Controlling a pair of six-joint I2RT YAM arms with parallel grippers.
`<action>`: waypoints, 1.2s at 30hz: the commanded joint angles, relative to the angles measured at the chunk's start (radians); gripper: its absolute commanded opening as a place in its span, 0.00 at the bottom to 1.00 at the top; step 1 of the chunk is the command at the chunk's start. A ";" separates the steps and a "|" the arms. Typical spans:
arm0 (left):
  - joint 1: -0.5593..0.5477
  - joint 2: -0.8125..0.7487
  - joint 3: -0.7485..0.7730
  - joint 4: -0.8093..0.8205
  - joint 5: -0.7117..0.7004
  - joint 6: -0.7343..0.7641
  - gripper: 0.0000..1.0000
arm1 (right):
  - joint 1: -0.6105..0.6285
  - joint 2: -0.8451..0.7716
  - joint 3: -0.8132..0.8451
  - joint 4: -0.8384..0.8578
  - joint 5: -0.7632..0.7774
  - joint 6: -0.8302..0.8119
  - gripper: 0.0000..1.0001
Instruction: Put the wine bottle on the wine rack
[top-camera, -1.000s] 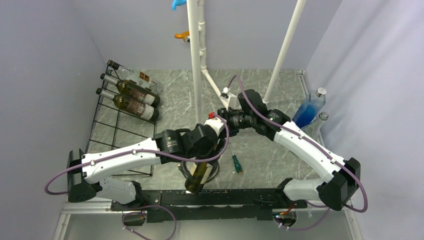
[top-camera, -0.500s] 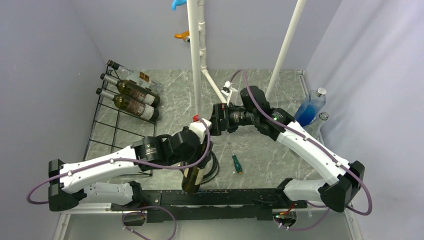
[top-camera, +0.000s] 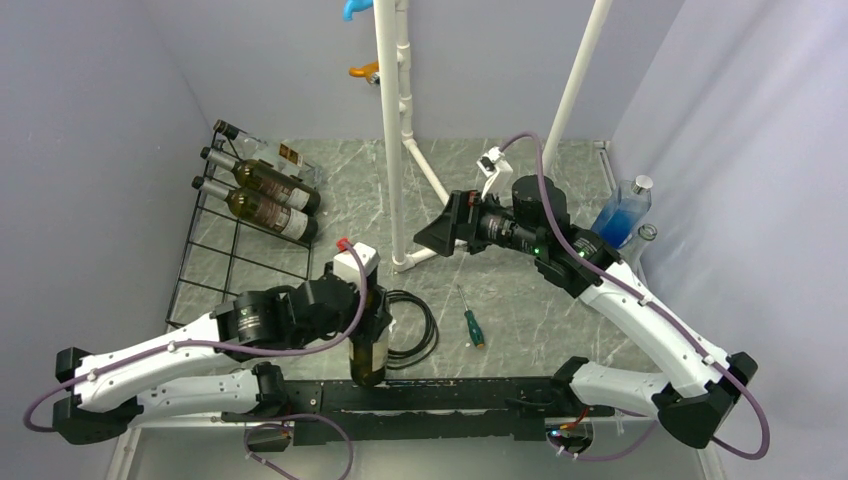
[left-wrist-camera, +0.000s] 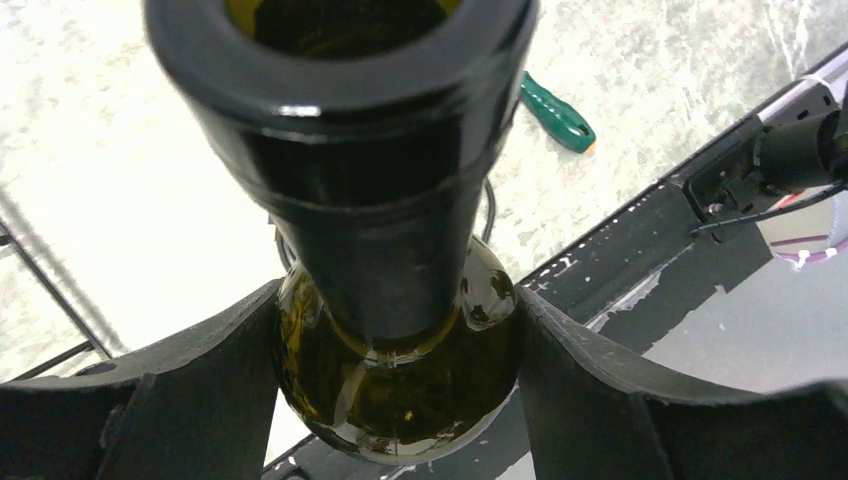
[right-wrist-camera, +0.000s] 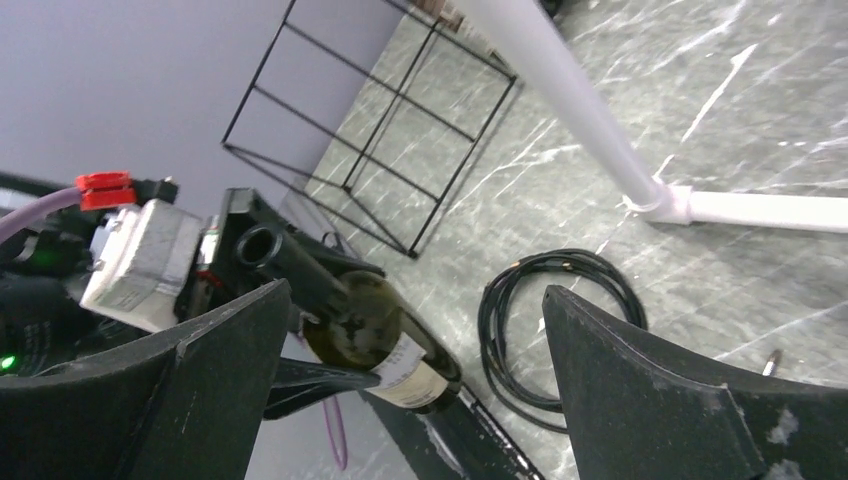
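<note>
A dark green wine bottle with a pale label hangs upright above the table's near edge, and my left gripper is shut on its shoulder. In the left wrist view the open neck rises toward the camera, with the left gripper clamping the bottle from both sides. The black wire wine rack stands at the far left, apart from the bottle. My right gripper hovers open mid-table by the white pipe, holding nothing. The right wrist view looks down between the right gripper at the bottle and the rack.
Three bottles lie on the rack's far tiers. A white pipe frame stands mid-table. A black cable coil and a green screwdriver lie near the bottle. A blue bottle stands at the right wall.
My right gripper opened, came off the bottle's top and rose. My left arm carried the bottle leftward and nearer the bases.
</note>
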 joint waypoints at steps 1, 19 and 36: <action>0.000 -0.058 0.044 0.012 -0.111 -0.022 0.00 | 0.000 -0.065 0.013 0.057 0.145 0.017 0.99; 0.173 -0.119 0.171 -0.029 -0.362 0.110 0.00 | 0.000 -0.255 -0.073 -0.016 0.315 0.005 0.99; 0.789 0.031 0.227 0.225 -0.281 0.130 0.00 | 0.000 -0.279 -0.077 -0.037 0.347 -0.019 0.99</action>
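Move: The wine bottle is already held by the neck in the left hand; the rack's next free slot lies about 23 cm ahead of that hand, 32 cm to its left and some 12 cm lower. The nearest racked bottle is about 7 cm beyond that slot. The black cable coil is 12 cm ahead and 3 cm right, on the table. From the right hand, the slot is roughly 15 cm ahead and 43 cm left. The wine bottle, still gripped by the neck, is carried by the left hand towards the rack: first mostly left, then left, forward and up together, about 18 cm left, 14 forward and 8 up, the wrist turning nearly 50 degrees counter-clockwise and tipping up somewhat. The empty right hand, wide open, backs off 7 cm to its right, rising slightly. ##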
